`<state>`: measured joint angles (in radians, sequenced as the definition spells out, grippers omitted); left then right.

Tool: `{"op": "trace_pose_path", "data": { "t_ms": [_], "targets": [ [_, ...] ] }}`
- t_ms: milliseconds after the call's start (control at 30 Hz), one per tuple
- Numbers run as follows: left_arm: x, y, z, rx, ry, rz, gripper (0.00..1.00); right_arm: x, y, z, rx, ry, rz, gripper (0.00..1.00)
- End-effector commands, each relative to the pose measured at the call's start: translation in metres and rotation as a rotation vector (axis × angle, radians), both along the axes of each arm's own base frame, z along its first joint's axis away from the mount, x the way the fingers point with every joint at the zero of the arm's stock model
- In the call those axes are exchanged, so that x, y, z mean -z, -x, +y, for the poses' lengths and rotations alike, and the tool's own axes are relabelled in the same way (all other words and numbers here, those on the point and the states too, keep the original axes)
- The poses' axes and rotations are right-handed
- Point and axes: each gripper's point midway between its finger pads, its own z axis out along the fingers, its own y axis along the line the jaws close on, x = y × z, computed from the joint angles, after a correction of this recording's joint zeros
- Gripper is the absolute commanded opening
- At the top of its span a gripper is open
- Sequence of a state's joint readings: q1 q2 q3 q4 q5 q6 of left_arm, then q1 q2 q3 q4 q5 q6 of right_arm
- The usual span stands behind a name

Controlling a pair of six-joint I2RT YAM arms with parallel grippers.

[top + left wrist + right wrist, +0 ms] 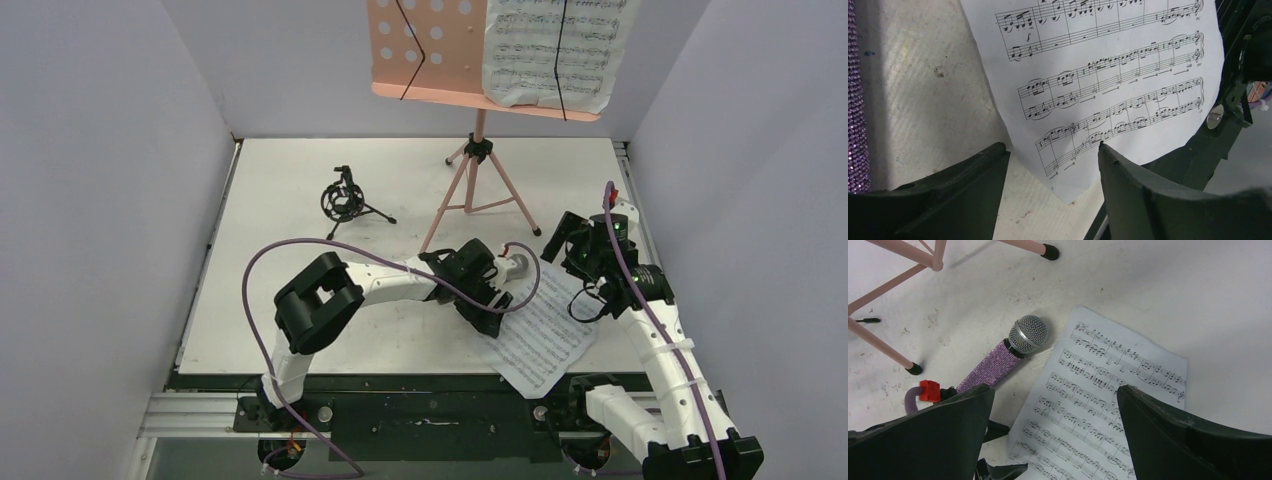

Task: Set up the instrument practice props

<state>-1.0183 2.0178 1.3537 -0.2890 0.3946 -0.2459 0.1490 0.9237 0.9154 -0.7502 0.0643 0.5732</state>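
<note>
The pink perforated music stand (430, 45) stands at the back on its tripod legs (470, 195), with one sheet-music page (550, 50) on its right half under a black cord. A second page (545, 335) lies flat at the table's front right. My left gripper (1052, 146) hovers open low over this page's (1108, 75) corner, gripping nothing. The purple glitter microphone (998, 365) lies beside the page, silver head (1028, 334) toward the stand. My right gripper (1054, 390) hangs wide open above the page (1108, 385). The black shock-mount tripod (345, 200) stands at back left.
Grey walls close in the white table (300, 330) on three sides. A black rail (420, 385) runs along the near edge by the arm bases. Purple cables (260, 300) loop from both arms. A pink stand leg (878, 340) ends close to the microphone.
</note>
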Motion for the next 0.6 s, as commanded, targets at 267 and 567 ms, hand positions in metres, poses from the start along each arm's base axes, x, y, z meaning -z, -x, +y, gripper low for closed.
{"op": "trace_pose_path", "data": {
  "t_ms": [267,567],
  "targets": [
    [0.012,-0.003,-0.019,0.081,0.034,-0.012,0.35,-0.022,-0.011,-0.001,-0.006,-0.008,-0.096,1.0],
    [0.003,-0.013,-0.02,0.103,0.042,-0.088,0.0,-0.034,-0.017,-0.003,-0.012,0.0,-0.125,1.0]
  ]
}}
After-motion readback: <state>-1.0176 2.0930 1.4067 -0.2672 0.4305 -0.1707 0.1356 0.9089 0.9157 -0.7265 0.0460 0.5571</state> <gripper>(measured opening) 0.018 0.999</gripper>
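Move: The left hand, its jaws partly open and just above the table, goes for the left corner of the loose music sheet, whose middle lies about 9 cm to its right, 3 cm back and 2 cm below. The microphone's middle is some 9 cm ahead and 4 cm to the left, at about hand height; the music stand's nearest right foot stands about 19 cm ahead and 8 cm to the right. From the right hand the sheet's middle is roughly 7 cm back, 3 cm left and 17 cm below. The left hand eases about 1.5 cm to the right and as much down onto the sheet's left corner, fingers slanting rightward and down, while the fingers, already closing from about two-thirds open, go on until they are practically shut with the corner between their tips. The wrist hardly changes, turning barely 5 degrees clockwise, and the sideways travel stops before the end, leaving the last bit of sinking and closing to be done on the spot. ##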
